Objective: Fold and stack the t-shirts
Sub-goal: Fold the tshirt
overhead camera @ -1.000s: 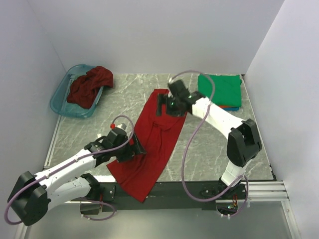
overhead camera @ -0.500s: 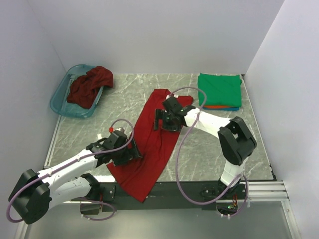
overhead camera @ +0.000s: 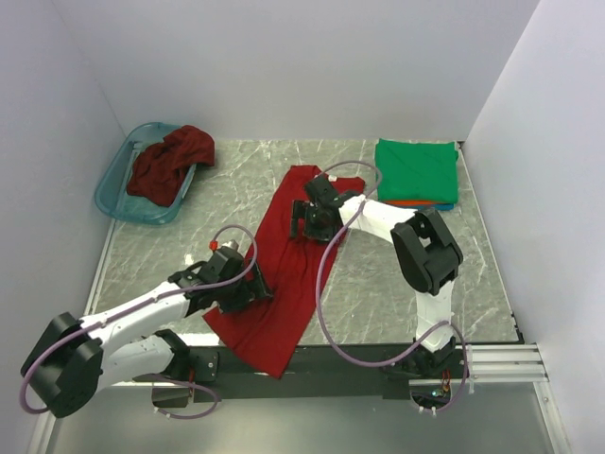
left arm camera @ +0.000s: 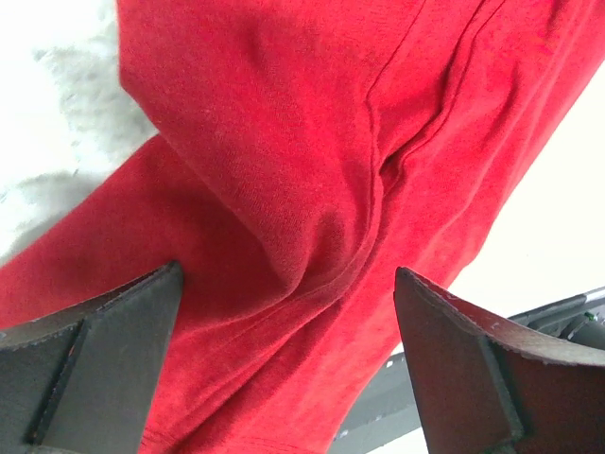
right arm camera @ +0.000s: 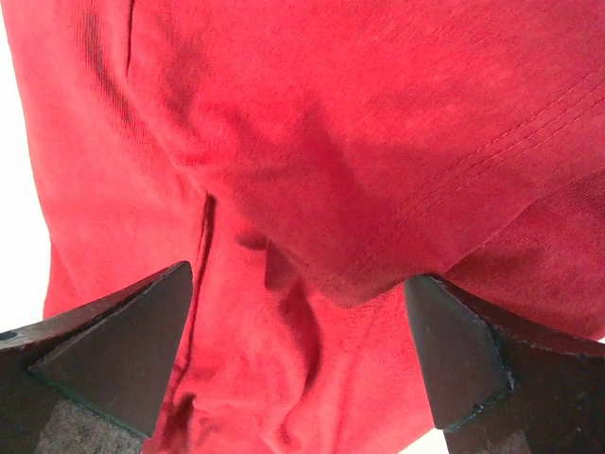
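A bright red t-shirt (overhead camera: 288, 274) lies as a long strip across the middle of the table, its near end hanging over the front edge. My left gripper (overhead camera: 248, 291) is low over its near left part, open, with red cloth (left arm camera: 284, 218) between the fingers (left arm camera: 104, 350). My right gripper (overhead camera: 307, 219) is low over the shirt's far part, open too, red cloth (right arm camera: 312, 189) under its fingers (right arm camera: 473, 359). A darker maroon t-shirt (overhead camera: 170, 163) is bunched in the basket. A folded green t-shirt (overhead camera: 416, 170) tops a stack at the back right, with orange-red and blue edges (overhead camera: 421, 203) under it.
The teal plastic basket (overhead camera: 121, 203) stands at the back left by the wall. The marble tabletop (overhead camera: 378, 284) shows to the right of the red shirt. White walls close in the left, back and right sides.
My right gripper has come down over the shirt's far end. My left gripper has barely moved over the near part. Both stay open.
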Controlling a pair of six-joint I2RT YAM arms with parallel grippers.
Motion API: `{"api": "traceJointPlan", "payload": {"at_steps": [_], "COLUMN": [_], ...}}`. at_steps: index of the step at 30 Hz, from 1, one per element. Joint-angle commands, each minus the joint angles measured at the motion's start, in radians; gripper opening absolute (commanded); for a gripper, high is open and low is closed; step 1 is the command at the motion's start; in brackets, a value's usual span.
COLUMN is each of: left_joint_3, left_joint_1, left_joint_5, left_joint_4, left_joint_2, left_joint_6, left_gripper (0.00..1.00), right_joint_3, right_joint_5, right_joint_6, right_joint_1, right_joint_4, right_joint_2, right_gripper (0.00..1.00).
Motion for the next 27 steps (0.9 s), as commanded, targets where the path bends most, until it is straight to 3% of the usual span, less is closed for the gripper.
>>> {"api": "traceJointPlan", "payload": {"at_steps": [1,18,22,27], "left_joint_3": [-0.018,0.105,0.132,0.161], "left_joint_1": [-0.002,-0.005,-0.012,-0.034], "left_joint_5": [0.021,0.179,0.176,0.141], "left_joint_4": [0.135,0.429,0.407,0.394], "left_joint_2": [0.046,0.348,0.352,0.273], "left_joint_6": [-0.008,-0.108,-0.114,-0.099], "left_gripper": [0.99,0.99,1.00,0.99], "right_joint_3": [0.037,0.574,0.611,0.507], "right_joint_5": [0.058,0.058,0.043,0.058], "right_joint_6": [-0.035,-0.218,-0.215,-0.208], "right_joint_1": [-0.059,-0.220,-0.219,-0.211], "right_joint_4": [-0.032,-0.285,-0.302,-0.281], "right_joint_2": [0.081,0.342,0.313,0.178], "right_gripper": [1.00,1.00,1.00,1.00]}}
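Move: Lying under both open grippers, the red t-shirt has its middle about 10 cm right and 6 cm ahead of the left hand, and some 14 cm back and 8 cm left of the right hand, just below fingertip height. Its hem, over the table's near edge, is about 16 cm behind the left hand and 1 cm to its left. The green stack lies roughly 31 cm right and 16 cm ahead of the right hand. Dragging the shirt with wide-open fingers kept down on the cloth, the right hand slides forward about 13 cm towards the back wall and drifts 6 cm right, while the left hand sweeps about 8 cm right and 4 cm forward, its fingertips tilting a little further right. Both stay low and rise only slightly as they ease to a stop. ##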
